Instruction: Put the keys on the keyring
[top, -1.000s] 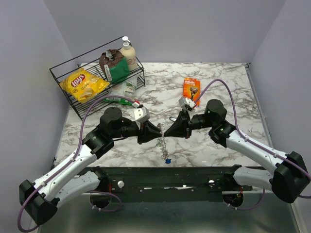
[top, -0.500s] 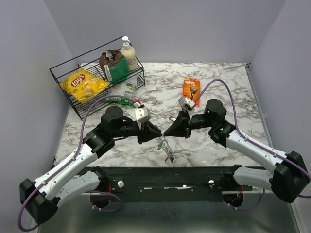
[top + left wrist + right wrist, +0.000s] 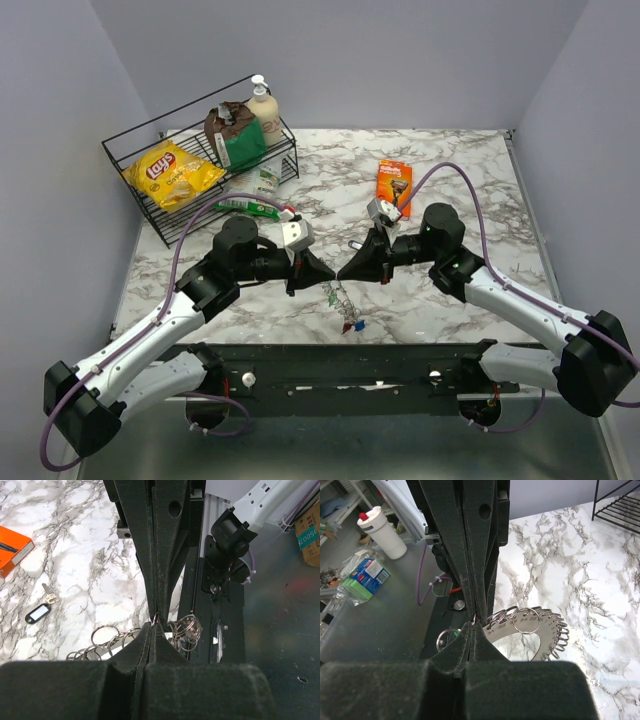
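Above the table's near edge, my left gripper (image 3: 326, 278) (image 3: 152, 626) and my right gripper (image 3: 342, 276) (image 3: 473, 626) meet tip to tip. Both are shut on one small split ring of the keyring (image 3: 338, 297). In the right wrist view the keyring (image 3: 535, 630) is a flat silver numbered piece fringed with small rings. In the left wrist view more of its rings (image 3: 187, 630) fan out on both sides of my fingertips. Keys (image 3: 352, 324) with red and blue heads dangle below the bundle, and a green speck shows higher up.
A loose key with a black tag (image 3: 37, 614) lies on the marble beyond the grippers. An orange box (image 3: 394, 184) sits behind the right arm. At the back left stands a wire basket (image 3: 140, 205) with a chip bag and a bottle, with a white-and-green bag (image 3: 247, 207) in front of it.
My left gripper has closed on the ring that the right gripper holds. The hanging bundle has swung and bunched up, and the keys have shifted slightly right.
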`<state>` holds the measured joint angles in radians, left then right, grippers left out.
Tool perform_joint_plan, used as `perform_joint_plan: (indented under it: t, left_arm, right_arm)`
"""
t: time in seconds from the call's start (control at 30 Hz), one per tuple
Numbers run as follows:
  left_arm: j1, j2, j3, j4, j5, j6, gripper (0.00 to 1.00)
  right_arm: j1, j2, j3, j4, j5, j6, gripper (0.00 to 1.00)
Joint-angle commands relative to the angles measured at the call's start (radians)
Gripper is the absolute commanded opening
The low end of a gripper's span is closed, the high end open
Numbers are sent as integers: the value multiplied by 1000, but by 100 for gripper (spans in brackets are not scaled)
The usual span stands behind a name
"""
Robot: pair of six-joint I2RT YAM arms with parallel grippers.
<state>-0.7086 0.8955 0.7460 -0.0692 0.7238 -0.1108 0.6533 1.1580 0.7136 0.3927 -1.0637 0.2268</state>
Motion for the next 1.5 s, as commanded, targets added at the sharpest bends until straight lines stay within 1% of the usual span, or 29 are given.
perform_joint_plan:
  t: [0.0, 0.07, 0.1, 0.17, 0.2, 0.27, 0.3, 0.37, 0.4, 0.47, 0.5, 0.53, 0.57, 0.6, 0.63, 0.67, 0.7, 0.73, 0.77, 0.87, 1.03, 1.07, 1.1, 1.2, 1.27, 1.37, 1.4, 1.47]
  left_arm:
    - [-11, 11, 27, 0, 11, 2, 0]
    - [-12, 10, 24, 2, -9, 0, 0]
    - [-11, 6, 18, 5, -18, -1, 0]
    - [-12, 0, 6, 32, -35, -21, 0]
    - [-12, -6, -11, 45, -52, -27, 0]
    - [-14, -15, -29, 101, -66, -62, 0]
    - [-12, -27, -51, 124, -78, -76, 0]
    - [-12, -35, -76, 184, -90, -107, 0]
    - [-12, -41, -94, 198, -99, -113, 0]
    - [-12, -43, -108, 229, -118, -128, 0]
    - [-12, -44, -118, 235, -124, -135, 0]
    - [-12, -44, -123, 243, -141, -142, 0]
    - [-12, -47, -131, 249, -145, -144, 0]
    - [-12, -49, -145, 253, -150, -145, 0]
    - [-14, -52, -151, 261, -156, -150, 0]
    - [-12, -55, -157, 267, -164, -150, 0]
    - [-12, -59, -171, 270, -172, -151, 0]
    - [-12, -64, -177, 281, -170, -158, 0]
    - [-12, -67, -181, 285, -178, -161, 0]
    - [-14, -86, -188, 276, -188, -156, 0]
    - [-12, -141, -155, 169, -231, -93, 0]
    - [-12, -151, -152, 155, -242, -86, 0]
    - [-12, -173, -146, 145, -245, -76, 0]
    - [-12, -223, -142, 102, -277, -60, 0]
    - [-12, -247, -132, 66, -317, -43, 0]
    - [-12, -280, -108, -27, -366, -6, 0]
    - [-11, -285, -91, -49, -374, 3, 0]
    - [-11, -285, -76, -102, -382, 29, 0]
  right_arm:
    - [6, -4, 38, 28, 8, -6, 1]
    - [5, -3, 40, 23, 16, -6, 1]
    - [6, -3, 40, 23, 19, -6, 2]
    - [6, 0, 38, 20, 28, -3, 10]
    - [6, 0, 38, 20, 33, -1, 17]
    - [8, -1, 34, 26, 39, 2, 23]
    - [6, -3, 32, 28, 42, 3, 29]
    - [6, -12, 27, 31, 53, 3, 36]
    - [6, -15, 26, 31, 57, 3, 42]
    - [6, -24, 23, 32, 74, 2, 50]
    - [6, -35, 17, 32, 82, 0, 59]
    - [6, -43, 14, 34, 91, -1, 63]
    - [6, -50, 6, 37, 112, -6, 68]
    - [8, -75, -8, 41, 131, -10, 76]
    - [6, -86, -17, 46, 152, -7, 80]
    - [6, -99, -23, 49, 218, 0, 83]
    - [6, -109, -25, 45, 252, 3, 88]
    - [6, -119, -23, 35, 289, 2, 90]
    - [6, -118, -17, 0, 365, 2, 91]
    - [0, -89, 26, -52, 479, 5, 92]
    - [-53, -23, 84, -132, 608, 63, 93]
    - [-64, -2, 98, -171, 648, 74, 93]
    - [-92, 44, 139, -198, 665, 95, 93]
    - [-144, 152, 196, -267, 699, 137, 91]
    - [-162, 199, 219, -310, 723, 137, 91]
    - [-165, 311, 306, -418, 789, 79, 90]
    - [-167, 337, 328, -489, 806, 41, 90]
    - [-165, 405, 380, -570, 835, 3, 89]
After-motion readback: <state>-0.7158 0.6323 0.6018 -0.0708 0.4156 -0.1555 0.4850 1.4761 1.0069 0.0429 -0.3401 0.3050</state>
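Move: The last loose key, with its black tag, lies on the table about 22 cm ahead of the right hand, 6 cm to its right and some 20 cm below. The keyring, with its numbered disc, hangs just under both fingertips, its middle about 6 cm below. The orange Gillette box is 20 cm beyond the key and 8 cm right of it. From the left hand the key is also about 22 cm ahead, 7 cm to the right. The keyring stays pinched in the left fingers while the right gripper opens wide, lets go of it, lifts slightly, then swings about 20 cm forward towards the tagged key, sinking to finish lower and turning clockwise some 50 degrees, touching nothing new. The left hand dips and comes back up, then draws left with the keyring, turning slightly counter-clockwise. ##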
